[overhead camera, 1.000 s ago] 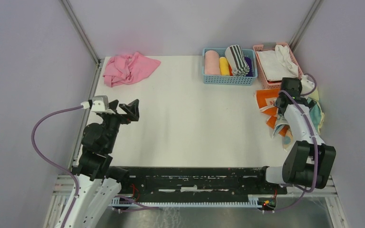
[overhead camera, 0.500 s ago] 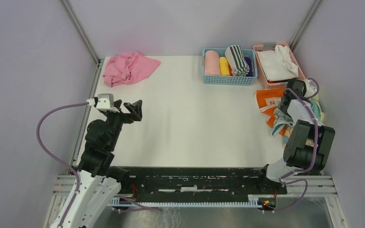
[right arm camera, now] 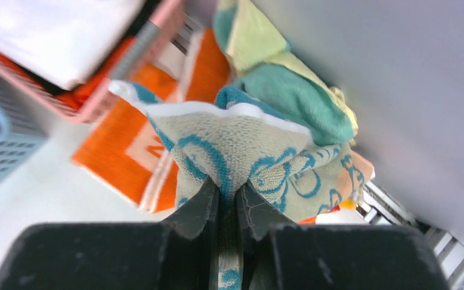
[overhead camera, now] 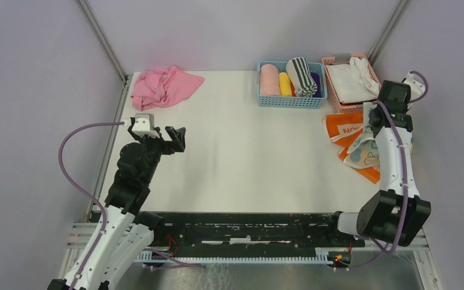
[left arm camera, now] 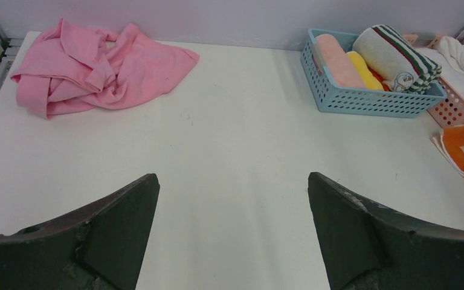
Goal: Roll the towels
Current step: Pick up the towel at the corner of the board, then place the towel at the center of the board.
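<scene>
My right gripper [right arm camera: 226,187] is shut on a fold of the pale towel with teal bunny prints [right arm camera: 241,145] and holds it up off the pile at the table's right edge. In the top view this towel [overhead camera: 365,152] hangs below the gripper [overhead camera: 373,121]. The orange towel with white lettering [overhead camera: 343,130] lies flat under it and also shows in the right wrist view [right arm camera: 133,157]. A teal-and-yellow towel [right arm camera: 284,90] lies crumpled behind, against the wall. My left gripper [overhead camera: 172,138] is open and empty above the bare table at the left [left arm camera: 232,181].
A crumpled pink cloth [overhead camera: 160,87] lies at the far left corner. A blue basket [overhead camera: 290,101] with several rolled towels stands at the back. Beside it stands a pink basket [overhead camera: 332,90] with a white cloth [overhead camera: 350,81]. Grey walls close in both sides.
My right gripper has risen and moved toward the far wall, lifting the bunny towel off the pile. My left arm has shifted a little to the right.
</scene>
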`<state>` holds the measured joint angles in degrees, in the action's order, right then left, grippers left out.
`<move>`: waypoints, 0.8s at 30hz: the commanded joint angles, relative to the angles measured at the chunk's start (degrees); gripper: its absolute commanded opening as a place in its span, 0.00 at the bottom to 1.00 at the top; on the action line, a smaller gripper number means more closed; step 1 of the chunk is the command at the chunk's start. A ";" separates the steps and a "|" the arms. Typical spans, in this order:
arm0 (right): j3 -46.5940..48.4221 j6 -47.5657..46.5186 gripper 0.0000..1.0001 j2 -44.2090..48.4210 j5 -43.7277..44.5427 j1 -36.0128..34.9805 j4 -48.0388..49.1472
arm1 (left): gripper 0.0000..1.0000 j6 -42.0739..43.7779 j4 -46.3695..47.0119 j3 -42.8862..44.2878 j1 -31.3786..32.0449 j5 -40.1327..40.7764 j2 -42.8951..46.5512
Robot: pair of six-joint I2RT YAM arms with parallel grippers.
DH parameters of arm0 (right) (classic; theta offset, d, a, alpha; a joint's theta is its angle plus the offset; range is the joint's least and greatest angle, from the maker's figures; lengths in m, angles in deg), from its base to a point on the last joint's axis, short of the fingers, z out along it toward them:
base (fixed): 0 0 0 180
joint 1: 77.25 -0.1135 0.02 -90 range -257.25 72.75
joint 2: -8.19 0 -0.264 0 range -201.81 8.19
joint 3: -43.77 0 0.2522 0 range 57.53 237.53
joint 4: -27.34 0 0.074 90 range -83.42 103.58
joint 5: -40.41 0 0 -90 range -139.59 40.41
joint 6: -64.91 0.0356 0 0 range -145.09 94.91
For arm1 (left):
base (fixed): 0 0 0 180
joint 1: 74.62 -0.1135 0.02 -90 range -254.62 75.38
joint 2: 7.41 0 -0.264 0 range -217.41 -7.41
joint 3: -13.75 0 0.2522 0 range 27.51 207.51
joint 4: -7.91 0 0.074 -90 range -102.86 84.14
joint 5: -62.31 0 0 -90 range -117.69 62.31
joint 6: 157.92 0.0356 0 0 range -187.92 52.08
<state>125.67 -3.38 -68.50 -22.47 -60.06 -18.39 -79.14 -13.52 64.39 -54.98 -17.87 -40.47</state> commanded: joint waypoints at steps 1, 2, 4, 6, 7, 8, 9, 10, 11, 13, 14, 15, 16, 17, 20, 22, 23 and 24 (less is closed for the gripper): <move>6.63 -3.65 0.12 3.03 -0.67 -3.98 -4.78 | 0.99 2.87 0.78 0.31 0.05 -1.35 -0.32; 7.51 -4.00 0.12 3.23 -1.26 -5.59 -5.43 | 0.99 2.87 0.79 0.30 -0.02 -1.49 -0.46; 9.91 -4.50 0.11 3.40 -2.57 -10.26 -6.80 | 0.99 2.81 0.76 0.42 0.03 -1.72 -0.72; 11.32 -4.45 0.12 3.19 -5.04 -15.38 -7.55 | 0.99 2.61 0.50 0.74 -0.07 -1.93 -1.23; 11.66 -4.15 0.12 3.02 -6.41 -18.10 -7.58 | 0.99 2.30 0.35 1.00 -0.04 -2.04 -1.62; 11.97 -3.96 0.12 2.71 -7.56 -20.79 -7.39 | 0.99 1.85 0.17 1.31 -0.04 -2.47 -2.00; 12.33 -3.70 0.12 2.40 -7.90 -23.70 -7.37 | 0.99 1.37 -0.32 1.72 -0.06 -2.97 -2.53; 12.69 -3.40 0.12 1.84 -8.10 -26.93 -7.25 | 0.99 0.59 -0.91 2.38 -0.03 -3.57 -3.05; 13.09 -3.09 0.12 1.08 -8.37 -29.88 -7.04 | 0.99 -0.43 -1.35 2.86 -0.04 -4.03 -3.60; 14.55 -2.47 0.13 -1.16 -8.99 -36.79 -6.90 | 0.99 -2.62 -1.95 3.61 -0.02 -5.31 -4.59; 15.12 -2.28 0.14 -2.48 -9.12 -40.18 -6.59 | 0.99 -3.37 -2.34 3.96 -0.04 -6.03 -5.04; 15.56 -2.19 0.16 -4.14 -9.10 -43.77 -5.75 | 0.99 -4.54 -2.93 4.39 -0.03 -6.32 -5.53; 15.98 -1.98 0.19 -5.82 -9.49 -46.79 -4.93 | 0.99 -5.85 -3.45 4.68 -0.04 -6.30 -5.98; 16.76 -1.67 0.23 -7.92 -10.32 -49.39 -4.41 | 0.99 -6.92 -3.69 4.72 0.01 -6.68 -6.31; 19.77 -2.20 0.51 -13.46 -14.01 -57.43 -3.32 | 0.99 -9.89 -4.00 4.05 -0.02 -8.31 -7.22; 21.20 -3.42 0.65 -15.75 -16.78 -59.67 -3.30 | 0.99 -11.68 -4.61 3.66 -0.04 -8.41 -8.28; 21.29 -3.77 0.68 -16.52 -18.15 -59.79 -3.47 | 1.00 -12.63 -5.42 3.68 0.01 -8.37 -9.55; 21.06 -4.51 0.72 -16.73 -17.43 -59.67 -4.08 | 1.00 -13.49 -6.23 3.90 0.04 -8.38 -10.75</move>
<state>143.59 -6.11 -84.54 -36.51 -118.94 -23.29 -86.40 -18.06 66.23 -54.98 -24.73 -48.41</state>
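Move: The right hand already holds the patterned towel up by its edge. The clear middle of the table, where it is taken, lies about 40 cm to the left, 5 cm back and 16 cm below. Under the hand is the orange towel, 3 cm left and 3 cm back; the pink basket stands 16 cm ahead and 2 cm left, the blue basket 17 cm ahead and 26 cm left. From the left hand that clear spot is some 28 cm right, 2 cm ahead and 22 cm below. Still pinching the patterned towel, the right hand first lifts it about 6 cm, then sweeps it quickly some 45 cm left to the open middle of the table, swinging the wrist about 70 degrees counter-clockwise. It sinks back to its starting height as the fingers open and let go of the towel. The open left hand eases about 5 cm down and right, tipping downward. ##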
